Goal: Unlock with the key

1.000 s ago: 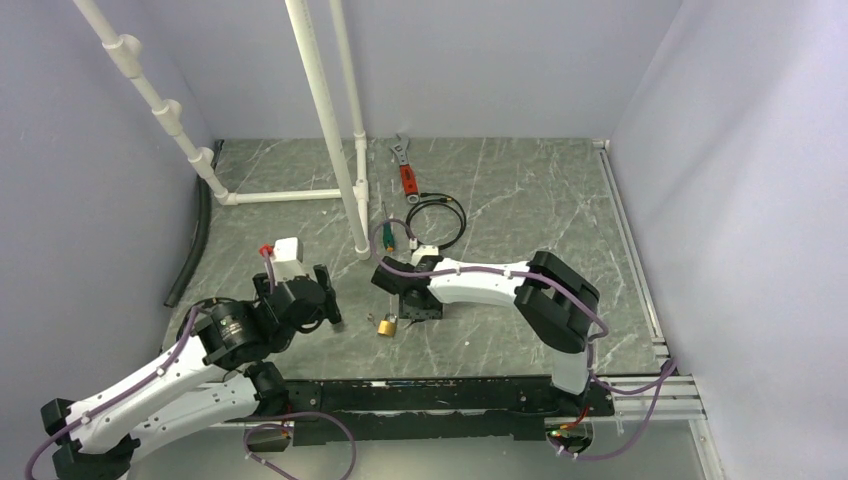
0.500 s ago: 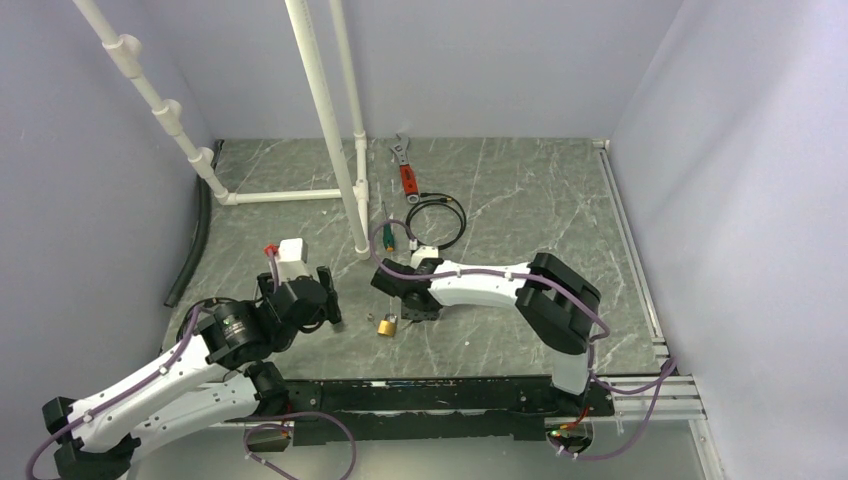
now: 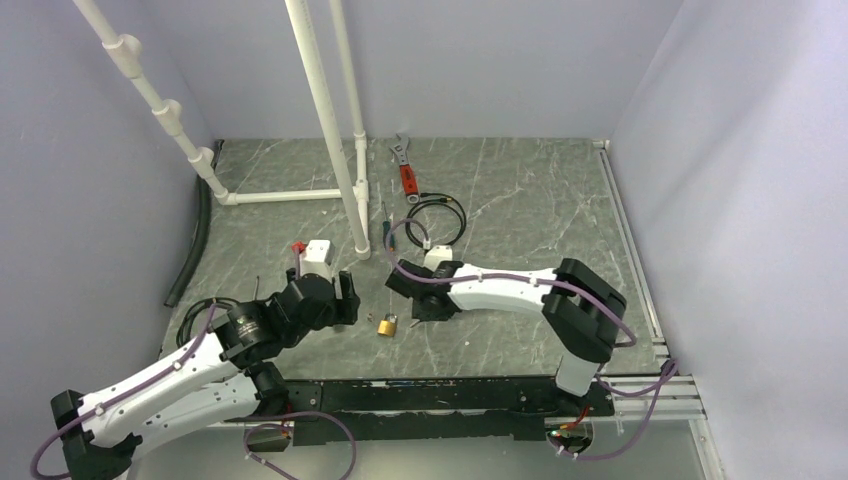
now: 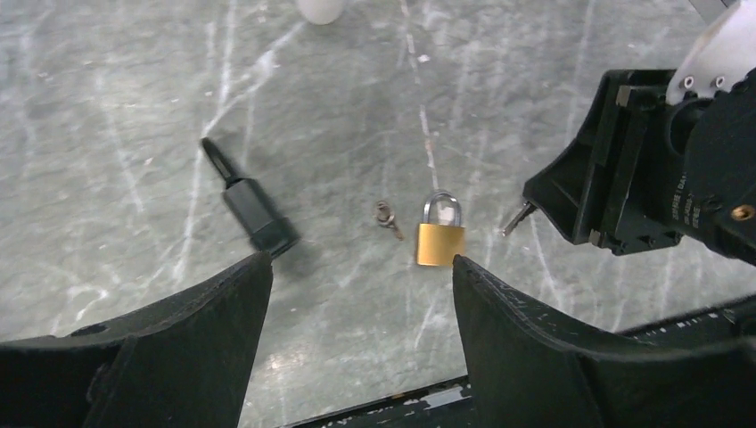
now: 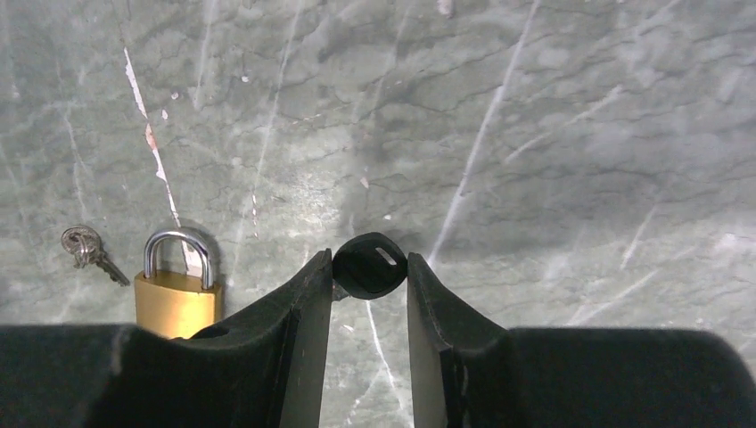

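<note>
A small brass padlock (image 3: 388, 325) lies flat on the grey marble table, shackle pointing away; it also shows in the left wrist view (image 4: 440, 236) and the right wrist view (image 5: 176, 299). My right gripper (image 3: 418, 305) is just right of it, shut on the key's round black head (image 5: 370, 265); the thin metal blade tip (image 4: 517, 217) pokes out towards the padlock. My left gripper (image 3: 345, 300) is open and empty, left of the padlock, which lies just beyond its fingertips (image 4: 481, 294). A second tiny metal key (image 4: 386, 217) lies just left of the padlock.
A black rod-like tool (image 4: 254, 209) lies left of the padlock. White pipes (image 3: 330, 130) stand at the back left, with a black hose (image 3: 190, 250) along the left wall. A red-handled wrench (image 3: 405, 170) and a black cable coil (image 3: 435, 220) lie farther back.
My left gripper has moved right, closer to the padlock. My right gripper has closed on the key. The padlock has not moved.
</note>
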`<move>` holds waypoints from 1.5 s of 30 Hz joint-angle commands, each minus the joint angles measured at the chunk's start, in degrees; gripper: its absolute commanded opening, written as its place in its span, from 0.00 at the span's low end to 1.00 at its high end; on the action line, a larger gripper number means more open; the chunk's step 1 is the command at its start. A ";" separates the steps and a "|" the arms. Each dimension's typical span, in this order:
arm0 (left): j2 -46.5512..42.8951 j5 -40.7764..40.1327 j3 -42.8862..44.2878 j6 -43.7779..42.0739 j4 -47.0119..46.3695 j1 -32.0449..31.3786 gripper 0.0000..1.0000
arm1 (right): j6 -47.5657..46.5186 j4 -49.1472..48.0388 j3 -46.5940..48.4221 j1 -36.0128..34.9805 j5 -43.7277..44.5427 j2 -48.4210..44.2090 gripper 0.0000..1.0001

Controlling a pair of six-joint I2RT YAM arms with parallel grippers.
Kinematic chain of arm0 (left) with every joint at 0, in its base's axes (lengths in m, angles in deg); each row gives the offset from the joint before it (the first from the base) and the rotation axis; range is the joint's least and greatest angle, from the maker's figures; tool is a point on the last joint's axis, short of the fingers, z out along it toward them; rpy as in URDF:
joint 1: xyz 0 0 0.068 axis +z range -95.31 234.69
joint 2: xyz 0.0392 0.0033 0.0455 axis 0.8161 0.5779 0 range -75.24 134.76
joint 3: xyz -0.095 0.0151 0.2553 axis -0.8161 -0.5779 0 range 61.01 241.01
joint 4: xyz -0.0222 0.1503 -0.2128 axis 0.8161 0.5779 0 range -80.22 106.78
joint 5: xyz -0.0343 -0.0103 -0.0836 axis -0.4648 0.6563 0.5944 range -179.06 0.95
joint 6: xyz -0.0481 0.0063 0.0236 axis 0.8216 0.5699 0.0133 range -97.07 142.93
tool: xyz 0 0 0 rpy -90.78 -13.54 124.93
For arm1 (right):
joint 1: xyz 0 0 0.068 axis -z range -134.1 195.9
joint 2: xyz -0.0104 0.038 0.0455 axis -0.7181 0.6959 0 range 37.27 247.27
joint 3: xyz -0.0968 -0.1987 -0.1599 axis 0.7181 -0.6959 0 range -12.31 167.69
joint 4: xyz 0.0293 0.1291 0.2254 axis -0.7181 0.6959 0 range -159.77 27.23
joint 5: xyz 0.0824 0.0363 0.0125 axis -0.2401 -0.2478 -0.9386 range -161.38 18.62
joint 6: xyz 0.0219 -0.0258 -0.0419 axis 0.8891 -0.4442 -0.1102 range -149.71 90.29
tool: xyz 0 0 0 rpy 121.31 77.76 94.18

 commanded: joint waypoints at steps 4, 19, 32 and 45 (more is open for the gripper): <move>0.38 10.59 -2.85 -5.59 -15.27 -0.21 0.76 | -0.13 -4.77 -4.45 2.65 -0.99 -10.29 0.18; 11.93 24.50 -8.75 -2.84 -44.46 -0.23 0.67 | -0.78 -11.14 -10.19 5.55 -8.34 -27.56 0.18; 18.17 27.41 -7.81 -2.17 -49.91 -0.17 0.55 | -0.55 -13.16 -10.88 5.65 -10.21 -29.89 0.18; 17.72 25.92 -8.35 -1.95 -50.33 -0.17 0.00 | -0.26 -16.08 -12.65 5.64 -11.72 -32.13 0.18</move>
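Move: The right hand already pinches the black-headed key by its head, the key's middle about 1 cm back, 1 cm left and 1 cm below that hand. For the open left hand the key lies level ahead, some 16 cm right and 13 cm lower. From the left hand, the brass padlock is about 8 cm right and 2 cm back, the small keys 5 cm right and level ahead, the black padlock 3 cm left and 1 cm back, all 15 cm below. The right hand raises and tilts the key, up about 12 cm; the left sweeps 15 cm right, pinching its blade. ##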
